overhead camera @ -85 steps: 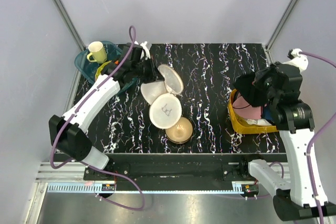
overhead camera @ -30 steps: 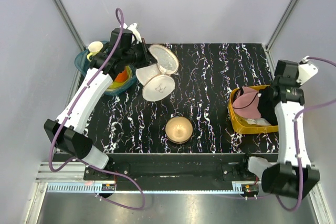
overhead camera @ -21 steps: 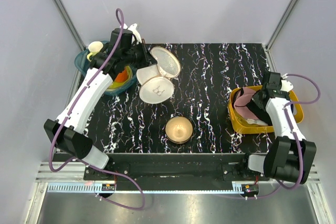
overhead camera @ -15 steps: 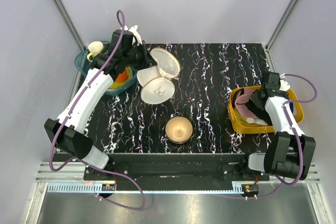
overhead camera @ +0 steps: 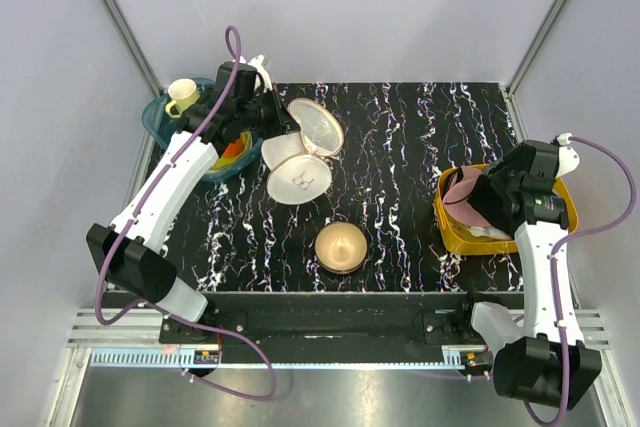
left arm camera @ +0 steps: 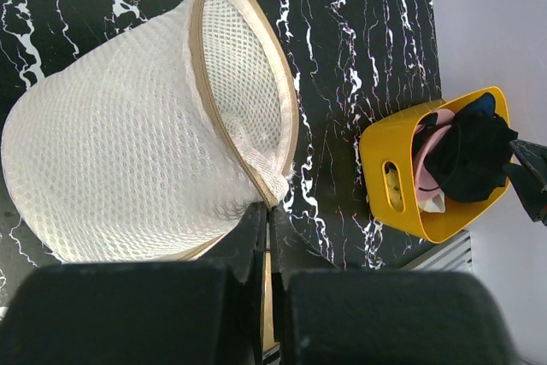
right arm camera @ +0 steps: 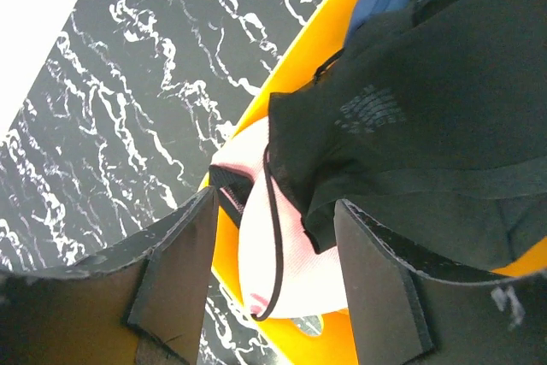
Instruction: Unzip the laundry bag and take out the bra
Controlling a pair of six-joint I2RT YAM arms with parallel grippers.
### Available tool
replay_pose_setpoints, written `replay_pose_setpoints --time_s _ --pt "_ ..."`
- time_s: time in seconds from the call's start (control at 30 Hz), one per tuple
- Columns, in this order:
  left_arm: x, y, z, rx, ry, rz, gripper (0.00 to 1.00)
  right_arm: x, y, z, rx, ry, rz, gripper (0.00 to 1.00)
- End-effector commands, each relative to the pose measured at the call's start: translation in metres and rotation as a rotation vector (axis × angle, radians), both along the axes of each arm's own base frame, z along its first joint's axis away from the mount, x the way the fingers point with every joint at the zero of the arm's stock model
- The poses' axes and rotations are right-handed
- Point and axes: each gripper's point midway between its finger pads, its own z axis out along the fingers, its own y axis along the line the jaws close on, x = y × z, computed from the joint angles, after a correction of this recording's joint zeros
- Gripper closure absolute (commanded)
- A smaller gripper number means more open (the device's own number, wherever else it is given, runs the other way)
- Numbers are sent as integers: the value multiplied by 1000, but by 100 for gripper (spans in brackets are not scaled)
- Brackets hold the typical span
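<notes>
The laundry bag (overhead camera: 298, 179), a cream mesh drum, hangs tilted above the table's back left. Its round zip lid (overhead camera: 323, 129) is flapped open. My left gripper (overhead camera: 272, 119) is shut on the bag's tan rim; in the left wrist view the fingers (left arm camera: 253, 230) pinch that edge beside the mesh (left arm camera: 120, 151). The pink bra (overhead camera: 464, 194) lies in the yellow basket (overhead camera: 452, 237), partly under a dark cloth (right arm camera: 427, 126). My right gripper (overhead camera: 492, 197) hovers just over it, open. In the right wrist view the bra (right arm camera: 282, 254) shows between the spread fingers (right arm camera: 175, 267).
A bronze bowl (overhead camera: 341, 246) sits on the black marbled table (overhead camera: 420, 137) near the front middle. A teal basin (overhead camera: 160, 122) with a yellow mug (overhead camera: 183, 97) stands at the back left corner. The yellow basket also holds white cloth (overhead camera: 495, 234).
My right gripper has opened and let go of the dark cloth, which now rests in the yellow basket; that arm has come down. The left arm still holds the bag up, barely shifted.
</notes>
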Motion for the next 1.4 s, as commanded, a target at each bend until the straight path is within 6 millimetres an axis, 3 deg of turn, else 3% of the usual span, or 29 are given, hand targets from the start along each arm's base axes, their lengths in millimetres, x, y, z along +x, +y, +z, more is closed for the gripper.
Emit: replay_pose_setpoints --time_s 0.0,0.2,0.23,0.3,0.33,0.4,0.43,0.5,0.6,0.67,0.83,0.9,1.03,1.27,1.37 --pt "6 -7 17 -43 -48 -18 100 -10 -21 3 -85 29 -85 36" --pt "4 -4 17 -25 -48 -26 100 -16 -54 -34 -139 84 -298 39" --pt "4 -5 16 -23 -46 -30 100 -22 -62 -59 -167 140 -344 39" --pt "3 -5 14 -19 -37 -36 100 -12 -69 -77 -158 117 -396 39" --pt "3 -6 12 -18 -30 -42 100 -12 -67 -106 -145 183 -389 39" --pt "2 -4 11 -6 -23 -41 100 -6 -68 -130 -98 236 -395 39" --pt "1 -2 13 -1 -30 -36 100 2 -65 -141 -57 287 -365 39" --pt "1 -1 14 -1 -34 -31 100 8 -65 -143 -56 316 -352 39" --pt "0 1 19 1 -47 -23 100 18 -53 -124 -7 262 -289 36" --pt "0 3 20 5 -54 -16 100 20 -48 -99 6 184 -263 33" --pt "3 0 23 3 -55 -24 100 2 -30 -53 36 82 -203 21" --pt "5 -2 20 2 -47 -27 100 -6 -24 -45 48 68 -183 11" --pt "8 -5 20 -2 -43 -33 100 -16 -17 -16 48 -7 -157 1" --pt "14 -11 8 -15 -17 -38 100 -10 -5 22 62 -66 -73 0" --pt "26 -27 12 -52 -6 -92 100 -9 -5 40 44 -105 -63 0"
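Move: The black garment lies heaped in the yellow basket below the open right hand, its middle about 2 cm ahead, 4 cm to the right and 13 cm down. The pink bra shows beside it, roughly 4 cm left of the hand and about level fore and aft; the basket's middle is some 2 cm to the right, 1 cm back and 15 cm below. From the left hand, the black garment is about 43 cm right, 5 cm back and 22 cm below. Down some 15 cm and about 6 cm to the right goes the empty right hand, into the yellow basket over the black garment, tipping down and turning clockwise by roughly 20 degrees. It then climbs straight back to its starting height, easing left, most of the turn undone and the fingers spreading fully. The left hand keeps its pinch on the laundry bag's rim, bobbing slightly lower. ##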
